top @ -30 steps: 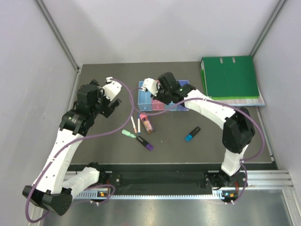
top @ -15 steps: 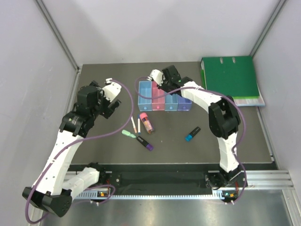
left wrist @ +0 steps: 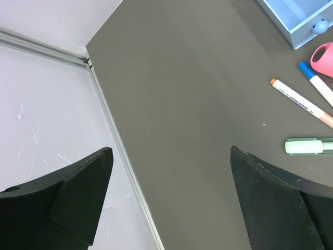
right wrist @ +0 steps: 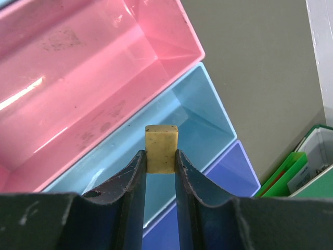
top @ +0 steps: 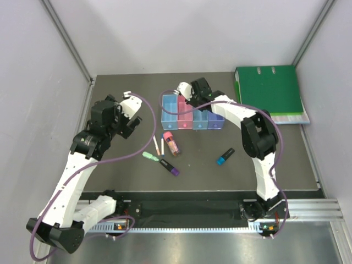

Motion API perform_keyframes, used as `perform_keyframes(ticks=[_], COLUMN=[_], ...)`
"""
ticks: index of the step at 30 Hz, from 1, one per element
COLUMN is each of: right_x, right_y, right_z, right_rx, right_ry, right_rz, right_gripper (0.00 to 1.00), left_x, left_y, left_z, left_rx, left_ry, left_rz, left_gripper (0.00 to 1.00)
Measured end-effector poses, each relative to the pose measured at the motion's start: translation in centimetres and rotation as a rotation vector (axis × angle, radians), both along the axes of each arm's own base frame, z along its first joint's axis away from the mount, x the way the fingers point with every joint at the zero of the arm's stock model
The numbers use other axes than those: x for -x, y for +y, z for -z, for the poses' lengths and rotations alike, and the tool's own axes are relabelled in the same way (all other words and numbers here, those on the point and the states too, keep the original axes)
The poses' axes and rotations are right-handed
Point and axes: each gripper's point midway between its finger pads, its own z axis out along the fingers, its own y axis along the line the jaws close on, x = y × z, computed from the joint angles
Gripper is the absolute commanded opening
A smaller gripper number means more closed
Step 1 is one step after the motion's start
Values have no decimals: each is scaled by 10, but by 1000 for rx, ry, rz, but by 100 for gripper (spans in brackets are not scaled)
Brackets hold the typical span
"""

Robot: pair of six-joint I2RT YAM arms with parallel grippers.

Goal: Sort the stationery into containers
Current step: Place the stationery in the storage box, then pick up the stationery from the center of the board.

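Note:
My right gripper (right wrist: 161,156) is shut on a tiny tan eraser (right wrist: 161,138) and holds it above the blue bin (right wrist: 200,112). The pink bin (right wrist: 78,78) lies to one side of it and the violet-blue bin (right wrist: 231,174) to the other. From above, the right gripper (top: 190,99) hangs over the back of the row of bins: light blue (top: 168,114), pink (top: 184,115), blue (top: 200,120), violet-blue (top: 215,121). My left gripper (top: 132,118) stands open and empty over bare table. On the table lie a clear tube with pink ends and small coloured things inside (top: 172,142), two white pens (top: 156,145), a mint marker (top: 150,157), a purple-ended marker (top: 169,167) and a blue-ended marker (top: 225,156).
A large green ring binder (top: 269,91) lies at the back right, close to the violet-blue bin. The left wrist view shows the table's left edge rail (left wrist: 112,133), the light blue bin's corner (left wrist: 296,23), the white pens (left wrist: 299,101) and the mint marker (left wrist: 309,147).
The right arm has swung its gripper back over the bins with the eraser still in it, then held almost still. The left arm has not moved.

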Motion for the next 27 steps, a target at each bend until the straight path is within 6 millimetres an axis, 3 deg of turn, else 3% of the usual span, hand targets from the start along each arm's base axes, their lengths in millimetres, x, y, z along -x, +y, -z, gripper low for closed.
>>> perform_keyframes(ticks=[4, 5, 6, 11, 15, 18, 22, 27], right_x=[-3, -4, -5, -5, -4, -2, 6, 16], right_y=[-4, -3, -3, -3, -4, -9, -23, -58], right_z=[-2, -3, -4, -5, -8, -22, -62, -134], right_rx=[0, 0, -1, -3, -3, -13, -42, -99], right_ry=[-7, -11, -16, -19, -22, -40, -99, -230], right_rz=[11, 11, 12, 14, 16, 32, 71, 177], right_gripper=[50, 64, 70, 87, 90, 91, 91, 91], left_x=[0, 0, 0, -1, 3, 8, 17, 34], left_y=[-1, -2, -3, -6, -10, -17, -27, -42], left_z=[0, 0, 1, 19, 44, 63, 91, 131], left_rx=[4, 5, 6, -20, -70, -108, -165, -225], left_ry=[1, 1, 2, 28, 81, 121, 174, 234], left_rz=[7, 9, 13, 49, 119, 212, 354, 561], left_gripper=[99, 99, 99, 99, 99, 99, 99, 99])
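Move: The right hand holds the yellow eraser about 5 cm above the middle of the third, light-blue compartment; the pink one lies about 7 cm left and the violet one 7 cm right, both level with it. The green highlighter is some 9 cm right, 3 cm back and 26 cm below the left hand; the orange-ended marker sits 3 cm right of the highlighter and 5 cm farther out, the black-and-purple marker 9 cm right and 5 cm nearer. Right lets the eraser go, then rises some 13 cm; open left sinks as far towards the green highlighter. ##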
